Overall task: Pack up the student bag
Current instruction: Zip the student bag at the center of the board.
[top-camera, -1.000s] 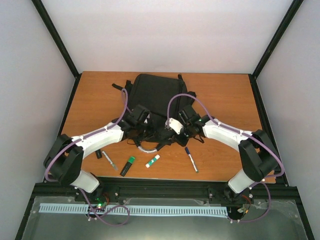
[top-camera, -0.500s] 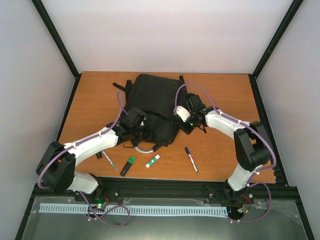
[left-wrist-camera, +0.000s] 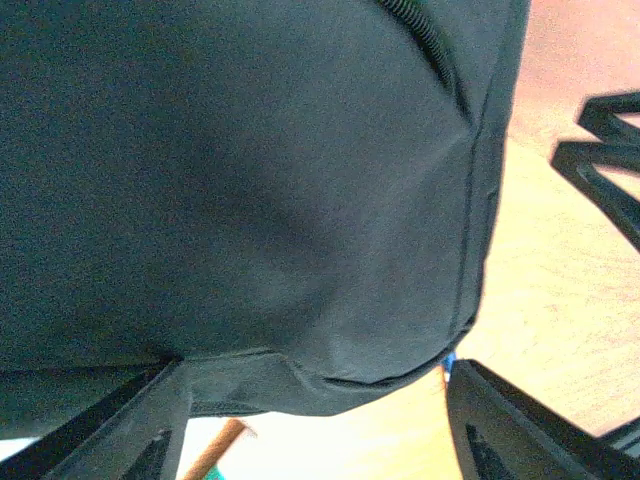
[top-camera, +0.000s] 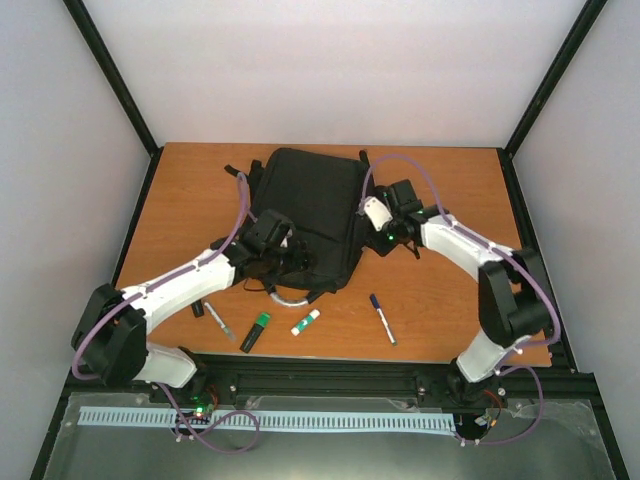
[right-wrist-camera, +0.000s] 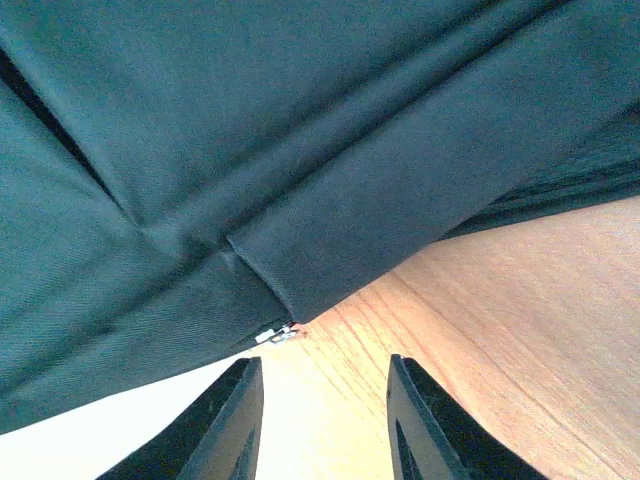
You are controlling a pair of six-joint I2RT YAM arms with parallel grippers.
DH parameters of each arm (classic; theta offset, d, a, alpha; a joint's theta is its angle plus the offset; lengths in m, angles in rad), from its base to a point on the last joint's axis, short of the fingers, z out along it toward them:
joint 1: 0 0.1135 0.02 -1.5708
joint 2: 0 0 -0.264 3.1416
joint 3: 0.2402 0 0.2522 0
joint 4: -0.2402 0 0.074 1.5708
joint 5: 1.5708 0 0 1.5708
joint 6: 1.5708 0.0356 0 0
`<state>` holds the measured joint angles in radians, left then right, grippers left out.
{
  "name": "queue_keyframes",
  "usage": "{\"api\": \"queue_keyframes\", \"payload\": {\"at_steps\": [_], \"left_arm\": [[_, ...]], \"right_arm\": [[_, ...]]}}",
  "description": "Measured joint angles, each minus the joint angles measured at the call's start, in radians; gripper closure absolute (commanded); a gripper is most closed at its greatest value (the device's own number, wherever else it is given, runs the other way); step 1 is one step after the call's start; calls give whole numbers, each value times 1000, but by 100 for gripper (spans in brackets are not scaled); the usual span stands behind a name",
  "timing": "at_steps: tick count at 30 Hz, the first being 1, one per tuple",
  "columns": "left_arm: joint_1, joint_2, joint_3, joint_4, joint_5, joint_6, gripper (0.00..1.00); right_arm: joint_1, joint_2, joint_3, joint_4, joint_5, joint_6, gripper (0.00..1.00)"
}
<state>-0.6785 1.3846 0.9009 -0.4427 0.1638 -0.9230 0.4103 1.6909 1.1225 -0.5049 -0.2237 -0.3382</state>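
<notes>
The student bag point(top-camera: 310, 210), a black backpack, lies flat in the middle of the table with its grey handle loop point(top-camera: 290, 298) towards me. My left gripper point(top-camera: 270, 248) hovers over the bag's near left corner. In the left wrist view the bag point(left-wrist-camera: 250, 180) fills the top, and the left gripper point(left-wrist-camera: 320, 440) stands wide open below its edge, holding nothing. My right gripper point(top-camera: 385, 228) is at the bag's right side. In the right wrist view it point(right-wrist-camera: 325, 430) is open over bare wood, just short of the bag's fabric point(right-wrist-camera: 250, 150) and a small zipper pull point(right-wrist-camera: 278, 334).
In front of the bag lie a blue-capped marker point(top-camera: 382, 318), a glue stick point(top-camera: 306, 322), a green highlighter point(top-camera: 257, 332), a silver pen point(top-camera: 220, 328) and a small black item point(top-camera: 198, 309). Black straps point(left-wrist-camera: 610, 170) trail off the bag's side. Black frame posts stand at the table's corners.
Both grippers have opened and let go of the bag. The right gripper has moved farther back along the bag's right side. The bag now lies flatter.
</notes>
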Motion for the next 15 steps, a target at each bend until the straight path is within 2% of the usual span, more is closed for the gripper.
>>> {"api": "queue_keyframes", "payload": {"at_steps": [2,4,9,14,15], "left_arm": [[0,-5,55,-54,-40,34,10],[5,-27,99,-96,-89,74,4],[76,-119,126,-165,-207,133,0],[205,-136,72,-192,-307,150,0],[227,-135,47,-195,-323,151,0]], "right_arm": [[-8,-70,-1,-14,-6,6,56],[-11,-156,-8,-27,-23,10,52],[-11,-387,-45,-69,-91,-5,43],[-11,-510,-99,-133,-126,-64,39],[-11,-529,-123,-140,-128,-77,34]]}}
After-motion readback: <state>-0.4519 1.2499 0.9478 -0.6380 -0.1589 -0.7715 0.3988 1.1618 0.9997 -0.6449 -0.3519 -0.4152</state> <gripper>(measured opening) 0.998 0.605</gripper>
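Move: Both my hands are only just off the student bag. Its middle lies about 11 cm ahead of my left hand, 3 cm to its right and 7 cm below; its handle is some 9 cm back, 2 cm left, and the glue stick 14 cm back, 1 cm right. From my right hand the bag's middle is about 7 cm ahead, 16 cm left and 3 cm down, with the blue pen 17 cm back and 2 cm right. I back both hands away from the bag. My right hand rises quickly about 12 cm beside the bag's right edge while drawing back some 8 cm, its fingers opening from partly open to over half. My left hand lifts a little, then sweeps about 13 cm left and 5 cm forward, over the front pocket to the bag's left edge, sinking again at the end; it opens fully and turns roughly 25 degrees, partly counter-clockwise. ##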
